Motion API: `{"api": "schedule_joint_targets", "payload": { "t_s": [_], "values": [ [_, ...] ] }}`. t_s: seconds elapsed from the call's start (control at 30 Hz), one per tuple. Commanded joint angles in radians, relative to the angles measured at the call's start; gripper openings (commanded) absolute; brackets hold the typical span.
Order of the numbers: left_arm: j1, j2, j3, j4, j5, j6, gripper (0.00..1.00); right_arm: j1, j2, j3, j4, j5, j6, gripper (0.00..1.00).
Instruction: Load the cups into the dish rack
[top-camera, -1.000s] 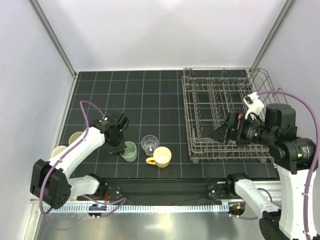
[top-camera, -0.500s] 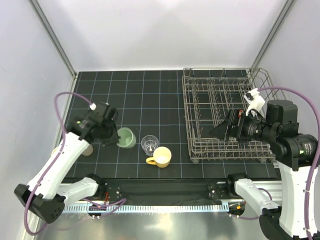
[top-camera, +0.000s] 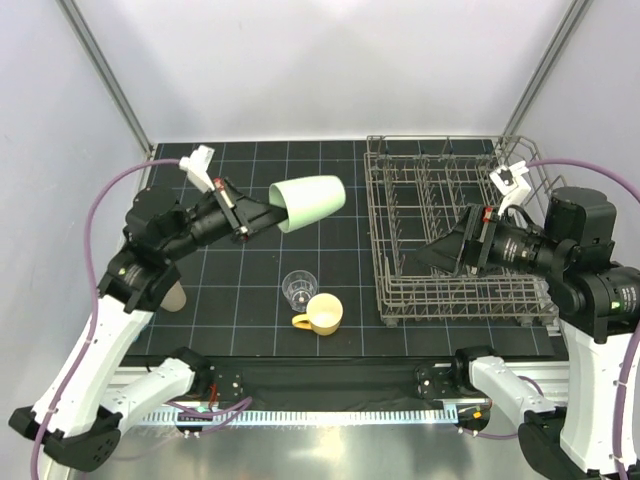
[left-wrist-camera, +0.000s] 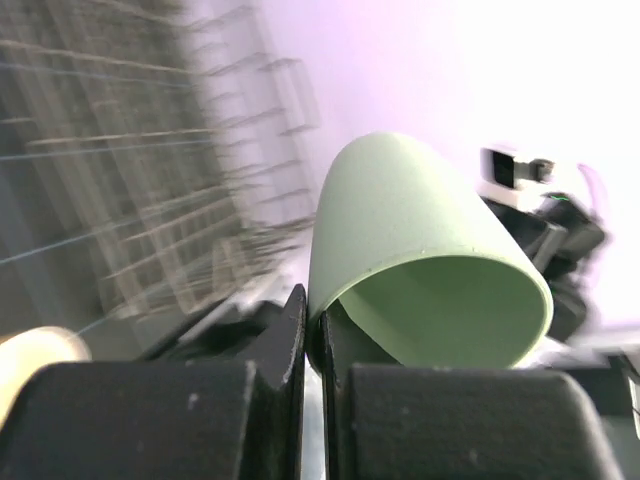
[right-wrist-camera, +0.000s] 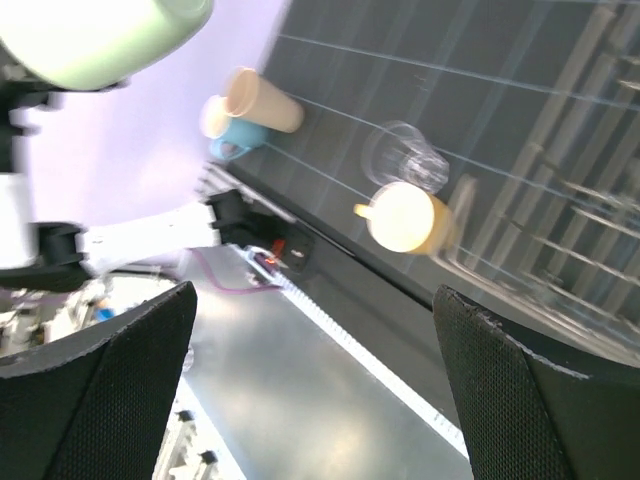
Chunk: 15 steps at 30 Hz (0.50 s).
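My left gripper (top-camera: 262, 213) is shut on the rim of the pale green cup (top-camera: 308, 202), which hangs tilted on its side above the mat, left of the dish rack (top-camera: 450, 230). The left wrist view shows one finger inside and one outside the green cup's (left-wrist-camera: 420, 250) wall. On the mat stand the clear glass (top-camera: 299, 288) and the yellow mug (top-camera: 322, 313). The tan tumbler (top-camera: 173, 297) peeks out under my left arm. In the right wrist view the tan tumbler (right-wrist-camera: 262, 100) lies beside the light blue cup (right-wrist-camera: 235, 140). My right gripper (top-camera: 440, 255) hangs open and empty over the rack's near left part.
The black gridded mat (top-camera: 250, 330) covers the table between white walls. A metal rail (top-camera: 330, 415) runs along the near edge by the arm bases. The rack's raised wire sides (top-camera: 520, 160) stand at the back right.
My left gripper closed on the green cup's rim and lifted it off the mat, up and toward the rack. My right gripper turned slightly over the rack and stayed open.
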Motion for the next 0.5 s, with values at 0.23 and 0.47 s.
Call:
{"api": "schedule_joint_targets", "payload": {
  "t_s": [0.23, 0.47],
  "values": [
    [-0.003, 0.112, -0.083, 0.866, 0.351, -0.421, 0.00, -0.002, -0.007, -0.104, 0.660, -0.293, 0.473, 1.00],
    [-0.009, 0.158, -0.042, 0.893, 0.410, -0.445, 0.00, 0.032, 0.086, -0.061, 0.829, -0.299, 0.537, 1.00]
  ]
}}
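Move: The left hand holds the green cup by its rim; the open right gripper waits some 24 cm to its right and about 6 cm back, roughly level. From the right hand the cup lies about 19 cm left, 8 cm ahead and nearly level. Well below the right hand, by 30-odd cm, are the rack's middle, 18 cm ahead and 12 cm right; the yellow mug, 17 cm left and level front to back; and the glass, 22 cm left, 5 cm ahead. Rising together and closing on each other, the two hands bring the green cup and the open right gripper nearer. The left, still pinching the rim, climbs about 8 cm and moves some 4 cm right, swinging clockwise and tipping its fingers up; the right climbs about 9 cm while easing left and forward, its fingers tilting up towards level and staying wide open. ##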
